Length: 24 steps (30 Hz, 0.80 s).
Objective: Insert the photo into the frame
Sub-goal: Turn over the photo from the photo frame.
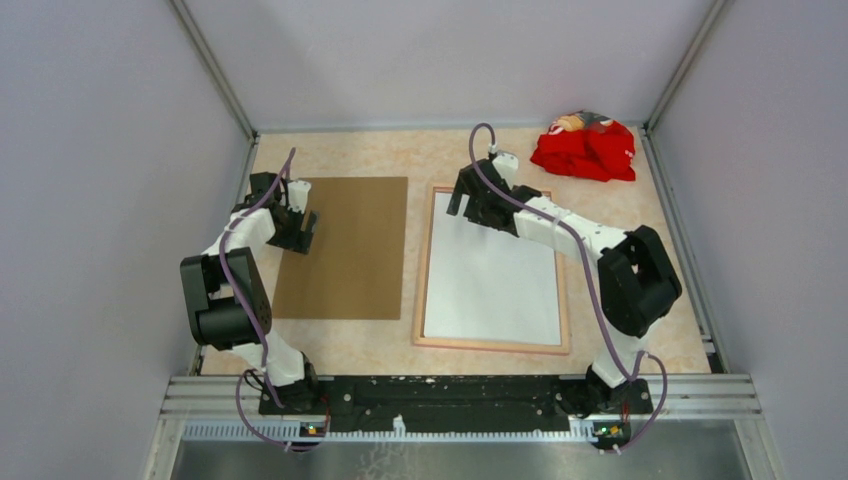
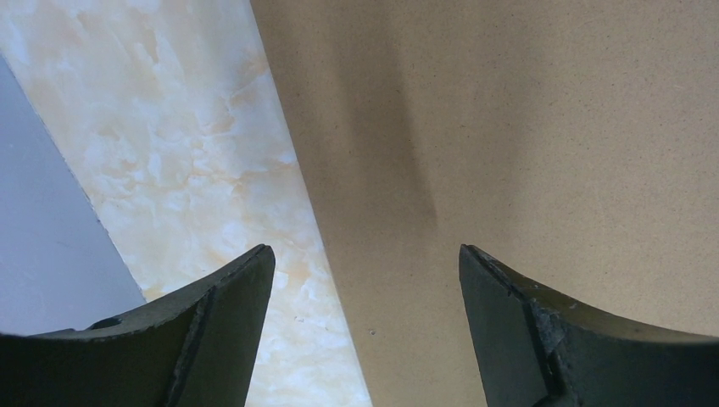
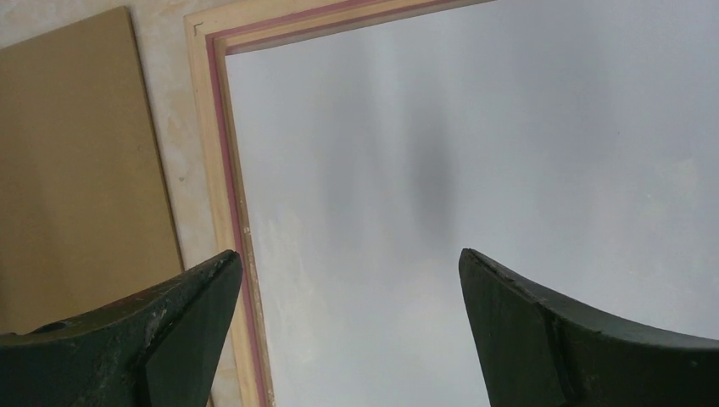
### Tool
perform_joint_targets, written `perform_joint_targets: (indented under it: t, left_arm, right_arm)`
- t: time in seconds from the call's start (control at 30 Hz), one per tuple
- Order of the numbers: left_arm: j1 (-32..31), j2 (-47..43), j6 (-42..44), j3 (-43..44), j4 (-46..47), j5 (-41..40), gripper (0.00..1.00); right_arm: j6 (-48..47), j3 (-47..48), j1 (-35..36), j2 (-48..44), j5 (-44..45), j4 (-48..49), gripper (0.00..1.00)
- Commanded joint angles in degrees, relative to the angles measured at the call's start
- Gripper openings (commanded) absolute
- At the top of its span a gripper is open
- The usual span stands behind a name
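Observation:
The frame (image 1: pixel 424 270) lies back side up on the right half of the table, pale wood with a pink inner edge (image 3: pixel 222 153). The photo (image 1: pixel 490 285) rests inside it with its white reverse up (image 3: pixel 475 127); the printed side is hidden. My right gripper (image 1: pixel 462 200) hovers open over the photo's far left corner, empty (image 3: pixel 349 253), one finger above the frame's left rail. My left gripper (image 1: pixel 297 240) is open and empty (image 2: pixel 366 250). It straddles the left edge of the brown backing board (image 2: pixel 526 127).
The brown backing board (image 1: pixel 345 250) lies flat to the left of the frame, with a strip of marbled table between them. A crumpled red cloth (image 1: pixel 585 148) sits in the far right corner. Grey walls and metal rails enclose the table.

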Motion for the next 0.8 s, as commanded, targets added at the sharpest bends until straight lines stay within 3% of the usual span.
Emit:
perform_joint_targets:
  t: [0.0, 0.33, 0.6, 0.77]
  left_arm:
    - [0.08, -0.91, 1.09, 0.18, 0.53, -0.41, 0.87]
    - [1.50, -1.29, 1.61, 2.14, -1.08, 0.26, 0.89]
    - [7.65, 0.41, 3.16, 8.10, -1.41, -1.14, 0.86]
    - [9.91, 2.73, 2.82, 8.47, 2.82, -6.17, 0.80]
  right_arm:
    - [-1.12, -0.92, -0.48, -0.68, -0.57, 4.46, 0.99]
    - [-0.68, -2.63, 0.00, -3.01, -3.13, 6.55, 0.99]
    - [-1.48, 10.53, 8.31, 6.49, -5.49, 4.59, 0.99]
    - [0.17, 18.20, 11.29, 14.41, -9.31, 4.89, 0.99]
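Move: The brown backing board's middle lies about 26 cm left of the right hand, 8 cm nearer the base and some 11 cm below. Beneath that hand is the photo, white back up, inside the wooden frame; both are centred 12 cm back and 6 cm right of it. From the left hand, over the board's left edge, the board's middle is 7 cm right, 3 cm back and 5 cm down. Open right hand swings about 12 cm left towards the backing board; left hand goes 7 cm left, rising. ##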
